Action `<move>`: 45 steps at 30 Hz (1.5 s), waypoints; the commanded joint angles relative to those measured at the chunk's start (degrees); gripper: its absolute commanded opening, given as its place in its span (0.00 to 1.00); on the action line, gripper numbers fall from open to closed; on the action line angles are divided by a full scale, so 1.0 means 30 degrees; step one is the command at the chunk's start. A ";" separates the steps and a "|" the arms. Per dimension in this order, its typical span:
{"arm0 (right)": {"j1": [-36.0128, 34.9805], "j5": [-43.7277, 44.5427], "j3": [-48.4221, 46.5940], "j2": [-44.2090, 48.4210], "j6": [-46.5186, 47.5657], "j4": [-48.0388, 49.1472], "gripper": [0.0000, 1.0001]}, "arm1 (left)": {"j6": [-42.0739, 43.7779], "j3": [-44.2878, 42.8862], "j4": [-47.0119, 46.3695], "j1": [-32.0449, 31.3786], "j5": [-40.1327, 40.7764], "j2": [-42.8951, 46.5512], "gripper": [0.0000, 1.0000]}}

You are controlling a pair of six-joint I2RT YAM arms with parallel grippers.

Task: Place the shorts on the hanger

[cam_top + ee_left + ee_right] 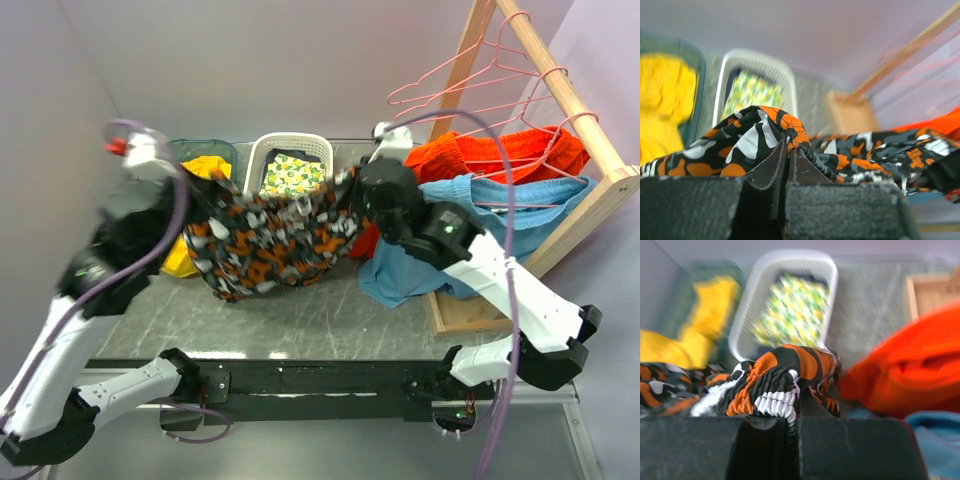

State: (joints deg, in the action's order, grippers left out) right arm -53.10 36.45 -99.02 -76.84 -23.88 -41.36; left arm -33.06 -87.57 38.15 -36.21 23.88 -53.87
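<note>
The camouflage shorts (268,238) hang stretched in the air between my two grippers, above the table. My left gripper (197,186) is shut on the waistband's left end, and my right gripper (350,186) is shut on its right end. In the left wrist view the fingertips (788,146) pinch the shorts' (750,142) gathered waistband. In the right wrist view the jaws (796,410) clamp the ribbed waistband (782,377). Empty pink hangers (432,76) hang on the wooden rail at the back right, apart from the shorts.
A wooden rack (565,95) stands at the right, with plain orange shorts (500,152) and light-blue shorts (470,205) on hangers. A white basket (290,137) with patterned cloth and a teal bin (200,146) with yellow cloth stand behind the shorts.
</note>
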 commanded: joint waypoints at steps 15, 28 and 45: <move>0.0328 -0.2480 0.5508 0.0596 -0.1387 0.2305 0.73 | -0.1374 0.8216 -0.2200 0.1609 -0.5674 -0.2347 0.55; 0.3423 -0.3271 -1.0867 -0.6022 0.0548 -0.2495 0.91 | -0.0348 0.5958 -0.1642 0.1609 -0.6288 -0.1674 0.86; 1.0698 -0.0904 -1.1172 -0.6643 -0.3378 -0.0303 0.89 | 0.0413 0.8037 -0.3049 0.1581 -0.8281 -0.1204 0.87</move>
State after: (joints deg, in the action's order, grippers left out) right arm -21.93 28.88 -128.99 -97.21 -31.16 -44.66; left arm -34.09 -64.40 31.88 -31.66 0.86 -57.28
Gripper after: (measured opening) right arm 0.894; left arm 0.869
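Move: Stretched between both hands in mid-air, the patterned shorts are headed for bare table: from the left hand about 45 cm below, 9 to the right and 1 ahead; from the right hand 40 below, 13 left, 2 back. From the right hand, the white basket is 20 ahead, 12 left, 37 below; the pink hangers' near end is some 20 ahead, 12 right, 3 above; the orange shorts 10 ahead, 23 right, 18 below. Whipping the held shorts down together, the left hand about 25 cm and the right 17, both open wide to let go. The left hand climbs back some 8 cm, easing right above the shorts, fingers tipped down and turning clockwise; the right rises, then sweeps forward and right to the hangers' near end, turning clockwise, jaws open. ##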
